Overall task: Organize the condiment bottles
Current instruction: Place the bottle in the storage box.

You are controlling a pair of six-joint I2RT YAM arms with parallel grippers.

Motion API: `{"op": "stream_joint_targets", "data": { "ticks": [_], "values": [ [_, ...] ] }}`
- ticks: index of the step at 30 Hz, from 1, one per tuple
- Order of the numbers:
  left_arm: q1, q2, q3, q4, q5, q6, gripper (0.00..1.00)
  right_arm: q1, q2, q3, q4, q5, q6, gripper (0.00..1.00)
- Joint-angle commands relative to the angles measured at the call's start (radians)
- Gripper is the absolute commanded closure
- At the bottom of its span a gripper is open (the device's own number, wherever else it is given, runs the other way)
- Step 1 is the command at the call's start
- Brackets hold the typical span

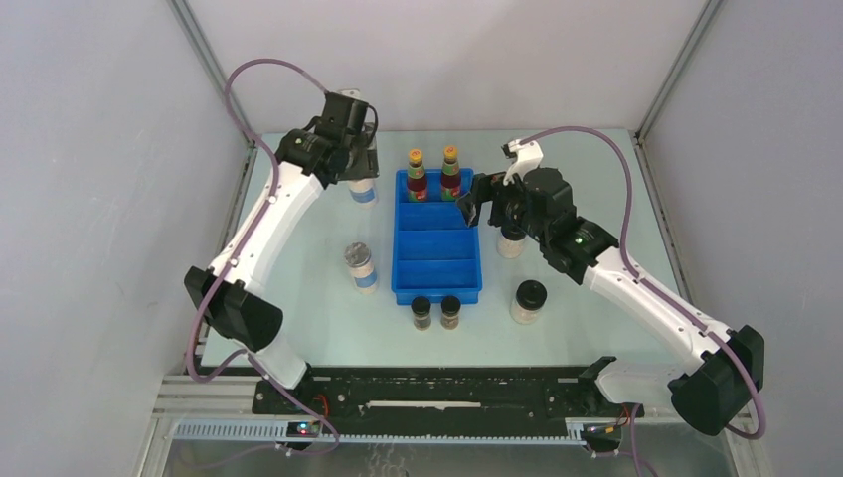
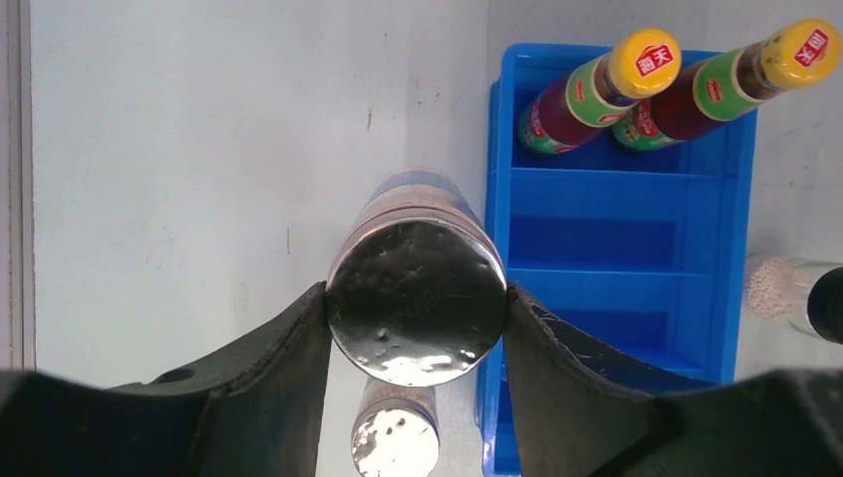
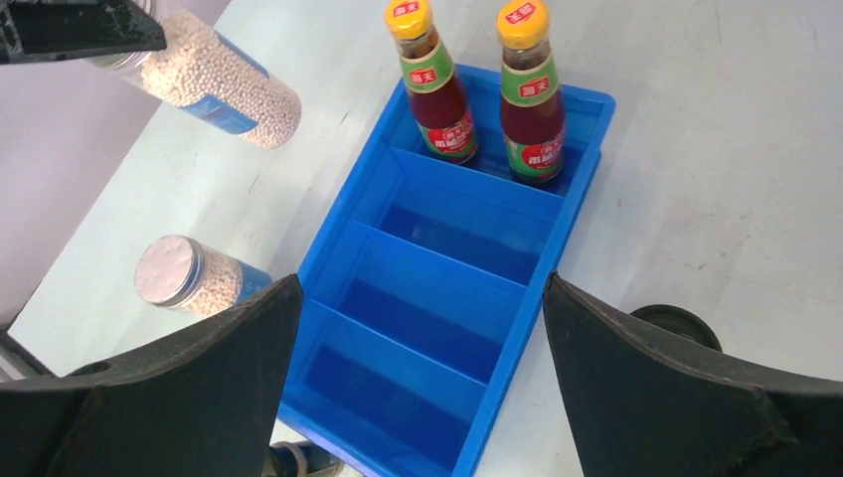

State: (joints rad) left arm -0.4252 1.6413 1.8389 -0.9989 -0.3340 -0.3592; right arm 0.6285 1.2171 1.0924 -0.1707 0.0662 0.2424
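My left gripper (image 2: 418, 294) is shut on the lid of a grey-lidded, blue-labelled jar (image 1: 364, 189), held just left of the blue tray's (image 1: 437, 290) far end. Its twin (image 1: 360, 266) stands on the table left of the tray. Two red sauce bottles (image 1: 417, 177) (image 1: 450, 174) with yellow caps stand in the tray's far compartment. My right gripper (image 3: 422, 283) is open and empty over the tray's right side. A pale black-lidded jar (image 1: 511, 243) stands right beneath it and another (image 1: 528, 301) nearer. Two tiny dark jars (image 1: 421, 312) (image 1: 450, 311) stand at the tray's near end.
The tray's three nearer compartments (image 3: 437, 298) hold nothing. Grey walls close in the table on the left, right and back. The black rail (image 1: 447, 390) with the arm bases runs along the near edge.
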Motion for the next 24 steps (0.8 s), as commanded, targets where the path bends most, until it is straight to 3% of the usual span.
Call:
{"op": "stream_joint_targets", "data": {
  "ticks": [1, 24],
  "values": [
    [-0.024, -0.001, 0.109, 0.016, -0.017, 0.024, 1.00, -0.028, -0.041, -0.009, 0.030, 0.053, 0.050, 0.00],
    [-0.111, 0.094, 0.236, -0.065, 0.069, 0.020, 1.00, -0.171, -0.032, -0.016, 0.028, 0.120, 0.165, 0.00]
  ]
}}
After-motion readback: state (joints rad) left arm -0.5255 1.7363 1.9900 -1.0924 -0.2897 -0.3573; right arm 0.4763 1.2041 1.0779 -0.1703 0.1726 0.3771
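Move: My left hand already holds the silver-lidded bottle by its lid. The left half of the storage box's second compartment is about 10 cm to my right, 3 cm ahead and some 22 cm below. The left sauce bottle is about 10 cm right and 10 cm ahead, the right one 8 cm beyond it to the right, and the other silver-lidded bottle stands 15 cm back and 3 cm left. From my empty right hand, that compartment half is roughly 12 cm left and 8 cm ahead. Keeping my grip on the lid, I carry the bottle about 5 cm to the right towards the second compartment with my left hand, lifting it some 2 cm at first and then starting to lower it. Meanwhile my open right hand clears off, about 6.5 cm right and 3.5 cm forward, away from the box, swinging some 15 degrees clockwise. ##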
